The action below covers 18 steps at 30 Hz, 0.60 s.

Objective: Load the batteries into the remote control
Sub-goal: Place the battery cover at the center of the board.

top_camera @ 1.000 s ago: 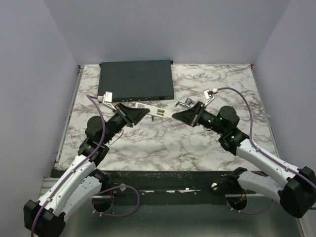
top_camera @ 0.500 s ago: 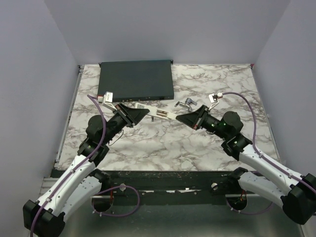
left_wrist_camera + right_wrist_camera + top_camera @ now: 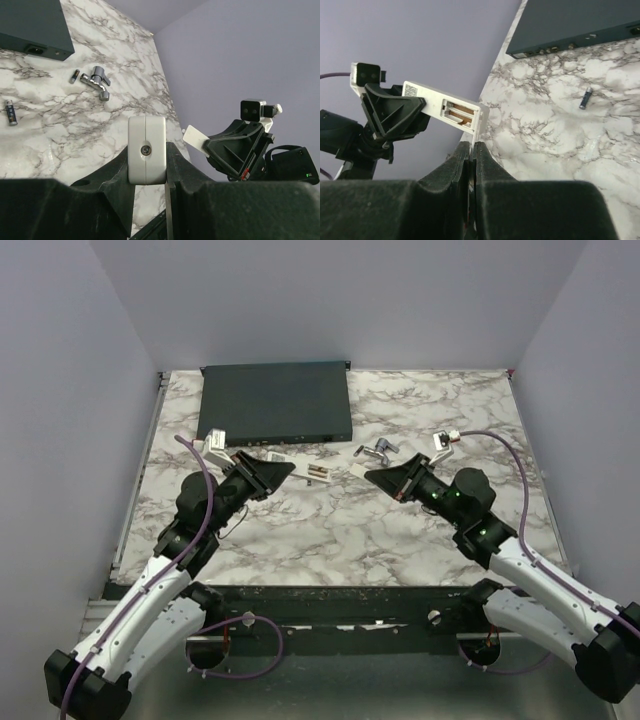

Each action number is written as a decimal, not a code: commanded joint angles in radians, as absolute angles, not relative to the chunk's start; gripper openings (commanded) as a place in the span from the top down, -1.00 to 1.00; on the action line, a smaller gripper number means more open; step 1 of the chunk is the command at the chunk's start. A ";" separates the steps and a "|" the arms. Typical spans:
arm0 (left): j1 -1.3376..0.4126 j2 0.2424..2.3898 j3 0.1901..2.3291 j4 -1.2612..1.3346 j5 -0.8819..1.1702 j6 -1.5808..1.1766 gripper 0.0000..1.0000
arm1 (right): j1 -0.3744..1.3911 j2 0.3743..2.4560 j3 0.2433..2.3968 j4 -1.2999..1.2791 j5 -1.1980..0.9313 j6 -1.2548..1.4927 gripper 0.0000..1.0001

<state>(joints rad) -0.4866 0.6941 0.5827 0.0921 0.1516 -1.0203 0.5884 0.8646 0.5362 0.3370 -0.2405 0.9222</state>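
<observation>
My left gripper (image 3: 288, 469) is shut on one end of the white remote control (image 3: 316, 475) and holds it above the table. In the left wrist view the remote's end (image 3: 146, 150) sits clamped between the jaws. In the right wrist view its open battery compartment (image 3: 454, 110) faces the camera and looks empty. My right gripper (image 3: 371, 476) is shut on the thin white back cover (image 3: 356, 470), which is apart from the remote; the cover also shows in the right wrist view (image 3: 478, 131). Two slim dark batteries (image 3: 11, 112) (image 3: 74, 76) lie on the marble; one of them shows in the right wrist view (image 3: 585, 98).
A large flat dark-grey box (image 3: 275, 400) lies at the back of the marble table (image 3: 330, 530). A small chrome metal fitting (image 3: 378, 450) lies right of the remote, near one battery. Purple-grey walls stand on three sides.
My right gripper has drawn back to the right with the back cover, opening a gap between cover and remote. My left gripper has shifted slightly left, still holding the remote.
</observation>
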 commanded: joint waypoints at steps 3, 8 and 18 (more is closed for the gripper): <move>-0.486 0.671 0.623 0.014 0.104 -0.977 1.00 | 0.582 0.866 0.560 0.209 -0.124 0.899 0.92; -0.479 0.633 0.611 0.002 0.097 -0.957 1.00 | 0.583 0.914 0.537 0.159 -0.088 0.918 0.92; -0.454 0.565 0.597 -0.065 0.043 -0.947 1.00 | 0.582 1.016 0.517 0.154 -0.093 0.917 0.92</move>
<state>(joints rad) -0.4660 0.5846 0.5835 -0.0185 0.0883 -0.9668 0.5884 0.9825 0.5293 0.1757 -0.1192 0.9188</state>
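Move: The right hand, holding the battery cover, has the middle of the marble board about 7 cm ahead, 5 cm to the left and 19 cm below. From that hand, the loose battery lies some 12 cm ahead and 17 cm left on the board; the remote is roughly level in height, 18 cm left and 2 cm ahead. From the left hand, the board's middle is about 8 cm ahead, 17 cm right and 21 cm down. The right hand lowers the pinched battery cover about 8 cm towards the board; the left draws the remote leftward. ##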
